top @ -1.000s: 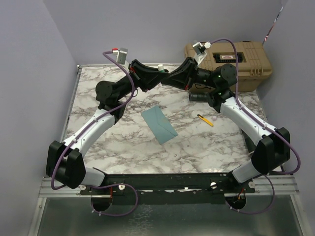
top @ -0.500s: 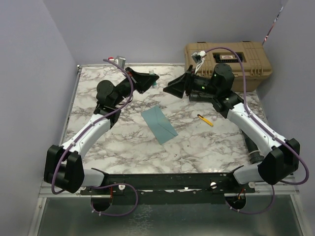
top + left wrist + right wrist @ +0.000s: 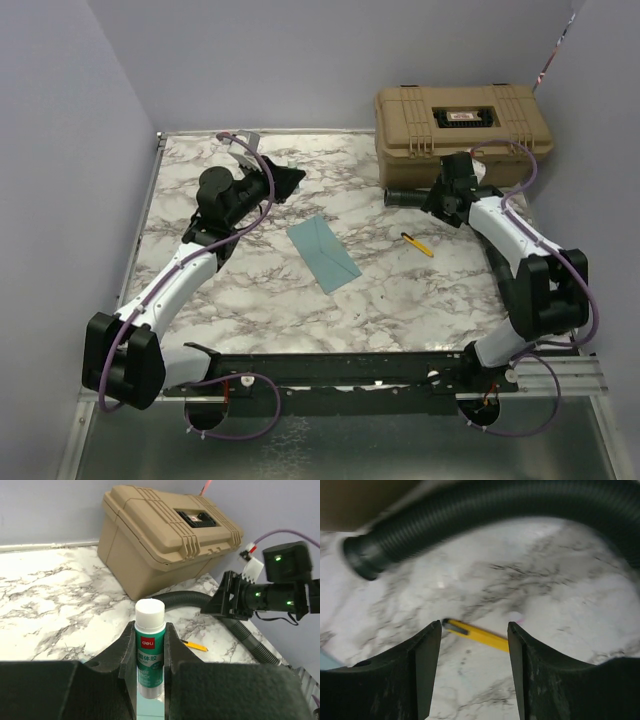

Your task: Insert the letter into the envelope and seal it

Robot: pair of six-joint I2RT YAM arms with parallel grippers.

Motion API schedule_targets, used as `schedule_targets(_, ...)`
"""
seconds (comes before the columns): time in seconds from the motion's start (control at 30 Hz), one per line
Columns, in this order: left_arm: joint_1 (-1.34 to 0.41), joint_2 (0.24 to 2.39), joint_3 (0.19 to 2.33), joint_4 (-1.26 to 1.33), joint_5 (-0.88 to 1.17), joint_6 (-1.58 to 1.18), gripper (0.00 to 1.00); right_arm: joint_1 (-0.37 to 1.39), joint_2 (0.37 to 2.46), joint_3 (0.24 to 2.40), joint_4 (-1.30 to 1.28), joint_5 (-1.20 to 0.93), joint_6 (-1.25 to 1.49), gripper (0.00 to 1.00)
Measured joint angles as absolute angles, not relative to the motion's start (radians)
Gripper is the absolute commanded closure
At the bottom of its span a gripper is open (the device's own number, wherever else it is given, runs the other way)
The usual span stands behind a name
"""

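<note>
The teal envelope (image 3: 322, 252) lies flat in the middle of the marble table, flap shut; a strip of it shows under the left fingers (image 3: 150, 711). The letter is out of view. My left gripper (image 3: 292, 180) hovers behind and left of the envelope, shut on a green glue stick (image 3: 150, 647) with a white cap that points up. My right gripper (image 3: 437, 208) is at the right, near the tan case, jaws open and empty (image 3: 475, 625). It hangs over a yellow cutter (image 3: 481, 635).
A tan hard case (image 3: 462, 120) stands at the back right. A black ribbed hose (image 3: 400, 197) lies in front of it, running down the right side. The yellow cutter (image 3: 418, 244) lies right of the envelope.
The two grippers met at the back of the table; the right one has opened and drawn back to the right, beside the case. The left arm has pulled back left, keeping the glue stick.
</note>
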State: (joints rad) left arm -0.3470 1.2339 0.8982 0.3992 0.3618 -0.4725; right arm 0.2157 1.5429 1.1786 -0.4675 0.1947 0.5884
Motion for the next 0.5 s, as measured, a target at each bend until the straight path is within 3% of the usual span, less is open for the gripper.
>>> schedule_targets(0.27,-0.347,1.241,0.885,0.412,0.375,-0.491,1.00,0.168,1.696,1.140,-0.580,0.292,0.633,0.41)
schedule_targets(0.5,-0.347,1.259,0.885,0.442,0.394,-0.516,1.00,0.168,1.748,1.139,-0.579,0.299,0.642,0.47)
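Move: Roughly 13 cm below the right hand, about 4 cm nearer the base and 4 cm to its right, the small whitish cap stands on the table. The yellow knife lies about 4 cm to the left of the cap and 2 cm nearer the base. The open end of the black hose is about 9 cm beyond the cap and 10 cm to its left. From the left hand, the cap is level, some 38 cm right and 31 cm below. Sinking quickly at first and then easing off, the right hand comes down about 10 cm onto the small whitish cap. Early on it also shifts some 4 cm right and nearly as far back, while the wrist tips the fingers some 20 degrees more steeply downward. The fingers stay open, ending just above the cap and lined up to either side, with no touch to be seen. ##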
